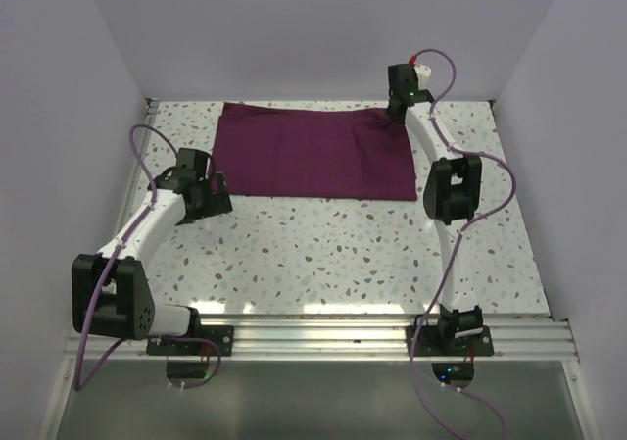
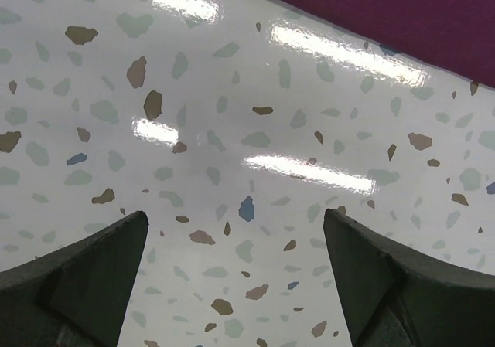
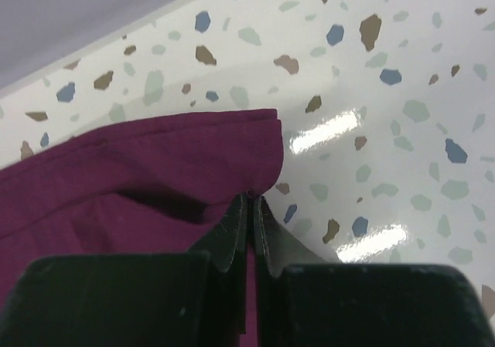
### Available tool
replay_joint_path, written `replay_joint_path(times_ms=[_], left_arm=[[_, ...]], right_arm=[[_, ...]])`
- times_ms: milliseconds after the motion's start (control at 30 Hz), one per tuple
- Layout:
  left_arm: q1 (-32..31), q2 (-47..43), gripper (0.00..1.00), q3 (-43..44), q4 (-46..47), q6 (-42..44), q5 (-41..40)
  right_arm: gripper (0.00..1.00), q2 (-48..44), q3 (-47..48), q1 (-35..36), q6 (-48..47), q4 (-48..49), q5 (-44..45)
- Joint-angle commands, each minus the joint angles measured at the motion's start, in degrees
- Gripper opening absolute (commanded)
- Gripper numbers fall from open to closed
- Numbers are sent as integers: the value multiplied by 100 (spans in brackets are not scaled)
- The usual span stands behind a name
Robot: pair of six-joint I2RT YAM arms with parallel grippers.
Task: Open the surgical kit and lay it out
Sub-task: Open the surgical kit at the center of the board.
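Note:
The surgical kit's dark maroon cloth wrap (image 1: pixel 313 154) lies flat at the back middle of the table. Its steel tray and instruments are hidden or out of view. My right gripper (image 1: pixel 400 109) is at the wrap's far right corner, shut on the cloth edge; the right wrist view shows the fingers (image 3: pixel 232 227) pinching the maroon cloth (image 3: pixel 155 169) and lifting a fold. My left gripper (image 1: pixel 217 200) is open and empty over bare table just off the wrap's near left corner; the left wrist view shows its gripper (image 2: pixel 236 273) apart, with the wrap's edge (image 2: pixel 402 11) at top right.
The speckled white tabletop (image 1: pixel 323 254) is walled at the back and both sides. A metal rail (image 1: pixel 323 334) runs along the near edge at the arm bases.

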Motion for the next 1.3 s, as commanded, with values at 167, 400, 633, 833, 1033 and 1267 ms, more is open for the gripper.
replay_joint_path(times_ms=[167,400,633,833,1033,1267], left_arm=[[13,-487,100,-161,158,247,84],[22,-592,100,-187,141,230,172],[22,-531,100,-135,194,194,295],[22,-461,100,6,185,159,322],[22,-399,100,67,185,124,321],[22,-346,100,-12,264,80,365]], right_arm=[[0,-1502,-1910,768,373,-14,-865],[0,-2593,-3642,1516,786,549,-1965],[38,-1945,-2489,1499,410,-984,-1570],[69,-1443,-1886,1499,180,-1218,-1420],[69,-1223,-1595,1508,224,-1262,-1789],[69,-1688,-2219,2007,145,-980,-2431]])
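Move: In the right hand's shut fingers is the kit's far right corner, held some 8 cm above the table. The kit's middle lies about 15 cm back and 25 cm left of this hand, 8 cm lower; the kit's near right corner is about 27 cm back and 2 cm right. The table's far right corner is roughly 5 cm ahead and 33 cm right. From the left hand, the kit's middle lies about 18 cm ahead and 29 cm right. Sweeping quickly back and left, the right hand carries the pinched far right corner some 25 cm over the kit towards its middle, sinking about 4 cm on the way and turning counter-clockwise about 25 degrees. There the fingers open wide and let go; the hand backs off forward about 3 cm, then drifts back-left again, fingers tipping further down. ##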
